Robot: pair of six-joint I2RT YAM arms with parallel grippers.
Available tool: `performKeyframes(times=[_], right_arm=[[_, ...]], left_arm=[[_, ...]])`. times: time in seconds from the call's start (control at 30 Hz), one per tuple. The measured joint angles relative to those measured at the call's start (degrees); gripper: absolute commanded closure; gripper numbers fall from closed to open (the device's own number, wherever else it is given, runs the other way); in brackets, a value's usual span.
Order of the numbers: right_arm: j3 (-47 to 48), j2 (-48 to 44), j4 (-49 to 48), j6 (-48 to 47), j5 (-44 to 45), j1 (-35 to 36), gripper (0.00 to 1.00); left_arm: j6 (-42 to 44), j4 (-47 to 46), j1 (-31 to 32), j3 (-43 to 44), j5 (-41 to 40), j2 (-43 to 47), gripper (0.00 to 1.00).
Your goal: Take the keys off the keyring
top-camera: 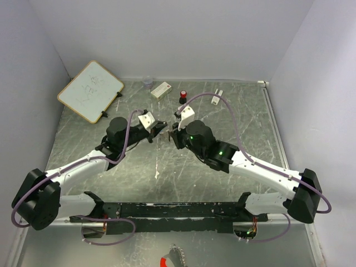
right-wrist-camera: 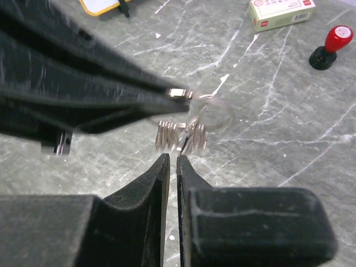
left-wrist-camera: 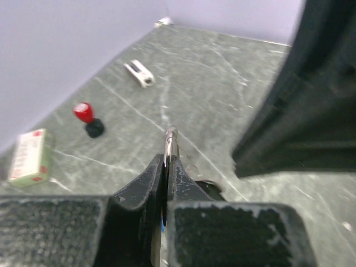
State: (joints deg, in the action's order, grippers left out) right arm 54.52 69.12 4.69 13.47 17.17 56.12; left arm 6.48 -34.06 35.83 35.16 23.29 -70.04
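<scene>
Over the middle of the table my two grippers meet tip to tip. My left gripper (top-camera: 162,132) (left-wrist-camera: 167,158) is shut on a thin silver piece (left-wrist-camera: 171,136) that sticks out past its tips, with a sliver of blue between the jaws. In the right wrist view this piece is part of the keyring (right-wrist-camera: 216,113), a thin wire loop held at the left fingers (right-wrist-camera: 111,94). The keys (right-wrist-camera: 179,136) hang blurred beneath it, above the table. My right gripper (top-camera: 172,134) (right-wrist-camera: 172,157) sits just short of the keys, jaws parted by a narrow slit, holding nothing.
A small whiteboard (top-camera: 90,90) lies at the back left. Along the back wall are a clear cup (top-camera: 147,82), a white box (top-camera: 161,90) (right-wrist-camera: 281,12), a red-and-black knob (top-camera: 182,93) (right-wrist-camera: 332,45) and a white clip (top-camera: 217,98). Walls close in three sides.
</scene>
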Motion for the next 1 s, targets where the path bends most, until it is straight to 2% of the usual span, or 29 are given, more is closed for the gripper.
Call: performKeyframes(times=[0.17,0.43,0.7,0.77,0.87,1.0], right_arm=[[-1.36,-0.5,-1.31,-0.17,0.07,0.39,0.84],[-11.15,-7.72,-8.13,-1.11,2.71,0.52,0.82],[-23.61,-14.4,-21.09,-2.82,3.65,0.52,0.74],[-26.51,-15.3,-24.83,-3.37,3.19,0.52,0.7],[-28.72,-15.26,-29.03,-4.02,1.95,0.52,0.65],[-29.99,-13.99,-34.53,-4.76,-0.31,0.52,0.64]], left_arm=[[4.04,4.0,-0.52,5.55,-3.08,0.42,0.9],[8.31,11.87,-0.13,10.47,-3.19,3.23,0.9],[7.76,18.1,0.85,12.81,-3.13,6.05,0.9],[6.99,19.61,1.14,14.36,-3.1,6.36,0.9],[5.7,21.05,1.73,15.93,-2.99,7.3,0.89],[4.09,23.32,2.29,17.53,-2.71,8.17,0.9]])
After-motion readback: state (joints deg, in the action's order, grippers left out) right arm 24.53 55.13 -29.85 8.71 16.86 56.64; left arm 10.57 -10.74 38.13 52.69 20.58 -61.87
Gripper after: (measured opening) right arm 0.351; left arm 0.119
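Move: The keyring is already pinched in the left fingertips, its middle only about 2 cm to their right and 1 cm below, with the keys hanging some 4 cm below and 1 cm back from that hand. From the right hand, the ring lies about 4 cm ahead, 1 cm left and 2 cm up. The keys sit around 2 cm ahead of the right fingertips and 1 cm left; the black tag is right by them, 1 cm ahead. Lifting the held keyring, the left hand climbs some 10 cm, edging forward first and then drifting back, fingers kept shut. The right hand leaves the keys, withdrawing to its right by about 4 cm, down and a little back, while its fingers open to around a third and its fingertips tilt up some 15 degrees. ##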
